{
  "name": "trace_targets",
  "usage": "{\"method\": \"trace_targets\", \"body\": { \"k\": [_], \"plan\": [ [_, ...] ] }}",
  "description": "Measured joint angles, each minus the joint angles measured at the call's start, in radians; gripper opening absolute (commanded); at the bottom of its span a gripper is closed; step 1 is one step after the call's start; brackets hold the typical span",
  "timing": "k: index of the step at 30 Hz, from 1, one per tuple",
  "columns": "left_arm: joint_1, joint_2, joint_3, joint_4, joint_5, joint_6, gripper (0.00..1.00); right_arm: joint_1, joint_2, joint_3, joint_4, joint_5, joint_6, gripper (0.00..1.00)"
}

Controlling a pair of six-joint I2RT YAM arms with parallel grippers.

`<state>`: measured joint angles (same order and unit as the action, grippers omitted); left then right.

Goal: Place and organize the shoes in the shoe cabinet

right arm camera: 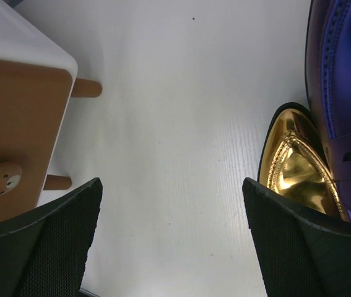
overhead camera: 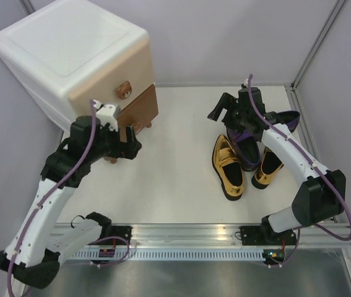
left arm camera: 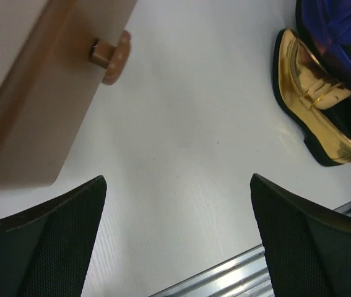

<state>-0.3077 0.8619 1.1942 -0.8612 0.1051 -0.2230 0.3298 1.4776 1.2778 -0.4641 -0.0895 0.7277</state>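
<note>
The white shoe cabinet (overhead camera: 70, 55) stands at the back left, with a beige upper drawer and bear knob (overhead camera: 124, 90). Its brown lower drawer (overhead camera: 143, 110) appears shut. My left gripper (overhead camera: 129, 142) is open and empty just in front of that drawer; the left wrist view shows the drawer front (left arm camera: 33, 124) and its knob (left arm camera: 110, 57). Two gold shoes (overhead camera: 228, 166) (overhead camera: 267, 168) and two purple shoes (overhead camera: 249, 148) (overhead camera: 288, 117) lie at the right. My right gripper (overhead camera: 221, 111) is open and empty, hovering left of the shoes, with a gold toe (right arm camera: 299, 167) and a purple shoe (right arm camera: 342, 93) by its right finger.
The cabinet's short brown feet (right arm camera: 85, 88) rest on the white table (overhead camera: 181, 124). A metal rail (overhead camera: 225, 238) runs along the near edge, also seen in the left wrist view (left arm camera: 237, 272). Grey walls close in the back and sides.
</note>
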Motion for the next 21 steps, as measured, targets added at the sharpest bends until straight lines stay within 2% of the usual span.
{"method": "trace_targets", "body": {
  "k": [3, 6, 12, 21],
  "plan": [
    [-0.185, 0.121, 0.08, 0.0, -0.107, 0.027, 1.0, -0.023, -0.006, -0.007, -0.01, 0.0, -0.021, 0.98],
    [-0.262, 0.26, 0.161, 0.003, -0.209, 0.051, 0.99, -0.038, -0.015, -0.013, -0.021, 0.0, -0.042, 0.98],
    [-0.301, 0.481, 0.28, 0.005, -0.365, 0.152, 0.94, -0.06, -0.066, -0.042, -0.029, 0.0, -0.08, 0.98],
    [-0.303, 0.632, 0.327, 0.027, -0.448, 0.276, 0.77, -0.114, -0.129, -0.085, -0.03, 0.0, -0.101, 0.98]
  ]
}}
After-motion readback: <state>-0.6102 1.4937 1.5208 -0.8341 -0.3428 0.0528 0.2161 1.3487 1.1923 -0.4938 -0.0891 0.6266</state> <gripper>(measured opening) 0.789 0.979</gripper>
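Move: The left hand, empty and open, has the shoe cabinet's lower knob about 12 cm ahead, 2 cm to its right and 14 cm below; the upper knob is some 14 cm ahead, 1 cm left and 8 cm above. For the right hand, also open and empty, the near purple shoe lies roughly 11 cm to the right, 2 cm back and 16 cm down, with the left gold shoe about 15 cm back and 4 cm right. Heading for the lower drawer's knob, the left hand swings right in front of the cabinet, then pushes mainly forward and sinks about 5 cm, some 11 cm forward in all. Its wrist rolls about 30 degrees, left side rising, while the fingers begin to narrow but stay well open. The open right hand drifts some 5 cm right, towards the near purple shoe. ##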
